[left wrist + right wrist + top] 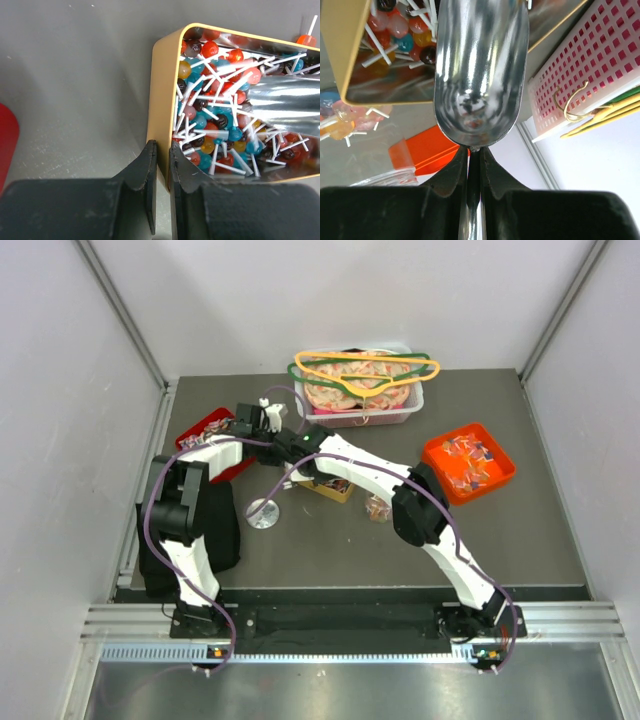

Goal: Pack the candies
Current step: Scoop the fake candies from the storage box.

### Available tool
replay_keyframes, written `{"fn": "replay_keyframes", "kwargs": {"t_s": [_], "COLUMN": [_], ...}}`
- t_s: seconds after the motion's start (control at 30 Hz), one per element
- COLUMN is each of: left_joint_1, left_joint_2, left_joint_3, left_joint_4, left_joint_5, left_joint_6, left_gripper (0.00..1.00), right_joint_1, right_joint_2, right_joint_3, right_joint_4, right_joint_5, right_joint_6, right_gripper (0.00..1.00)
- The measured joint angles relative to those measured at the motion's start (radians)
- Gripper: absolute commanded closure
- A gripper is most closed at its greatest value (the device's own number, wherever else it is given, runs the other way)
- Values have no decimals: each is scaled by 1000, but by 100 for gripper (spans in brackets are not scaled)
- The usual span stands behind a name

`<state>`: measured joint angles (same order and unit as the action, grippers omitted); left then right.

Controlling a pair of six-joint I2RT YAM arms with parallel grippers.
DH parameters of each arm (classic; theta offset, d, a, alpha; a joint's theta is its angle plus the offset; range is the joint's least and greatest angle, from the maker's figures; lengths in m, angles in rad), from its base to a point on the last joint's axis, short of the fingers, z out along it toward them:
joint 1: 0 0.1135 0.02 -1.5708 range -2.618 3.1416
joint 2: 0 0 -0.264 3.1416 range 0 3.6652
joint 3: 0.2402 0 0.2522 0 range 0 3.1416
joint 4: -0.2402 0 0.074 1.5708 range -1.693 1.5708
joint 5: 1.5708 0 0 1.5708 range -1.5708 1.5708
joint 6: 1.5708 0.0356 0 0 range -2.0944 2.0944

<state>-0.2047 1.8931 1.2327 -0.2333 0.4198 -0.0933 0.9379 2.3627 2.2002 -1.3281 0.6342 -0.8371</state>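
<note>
The candies (215,100) are small lollipops with white sticks, in red, blue, orange and dark colours, heaped in a yellow tin (165,75). My left gripper (162,145) is shut on the tin's near wall, one finger outside and one inside. A shiny metal scoop (285,105) reaches into the tin from the right. In the right wrist view my right gripper (475,150) is shut on the handle of this scoop (480,75), whose bowl looks empty and hangs over the tin (345,40). From above, the tin (335,490) lies mostly hidden under the crossed arms.
An orange tray (468,462) with wrapped sweets sits at the right, and a red tray (205,430) at the left. At the back stands a white basket (360,400) topped with coloured hangers (365,368). A round metal lid (263,513) lies near the front. Loose lollipops (340,120) lie beside the tin.
</note>
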Motion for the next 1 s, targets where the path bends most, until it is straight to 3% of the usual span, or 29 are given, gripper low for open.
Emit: {"fn": "replay_keyframes", "kwargs": {"t_s": [0.27,1.0], "left_joint_1": [3,10], "left_joint_2": [0,-9], "left_joint_3": [-4,-18], "left_joint_4": [0,13], "left_joint_5": [3,4], "left_joint_6": [-1,-5], "left_gripper": [100,100], "right_joint_1": [9,0], "right_joint_2": [49,112], "right_joint_3": [-9,50], "right_joint_4": [65,114], "right_joint_5": [-101,-121], "right_joint_6": [3,55], "right_gripper": [100,100]}}
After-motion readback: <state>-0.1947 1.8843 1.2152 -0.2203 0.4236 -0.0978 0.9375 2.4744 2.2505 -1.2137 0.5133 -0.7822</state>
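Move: The fake candies fill the yellow box, whose middle is about 5 cm ahead of the right hand, 5 cm to its left and 8 cm below it; the scoop's bowl already reaches over them. From that hand the clear jar stands some 8 cm right and 5 cm back, the hanger-topped basket about 26 cm ahead and 4 cm right. The left hand pinches the box's left end, with the candies' middle about 8 cm to its right, level fore and aft and just below. Keeping its pinch on the scoop's handle, the right hand plunges about 5 cm, most of it early, while working some 4 cm left along the box, driving the bowl in among the candies near the box's near side, then eases back slightly to the right at the end. Its wrist rolls a little, left side rising by about 8 degrees, while the left hand stays put and keeps the box's left end pinched against the digging. ##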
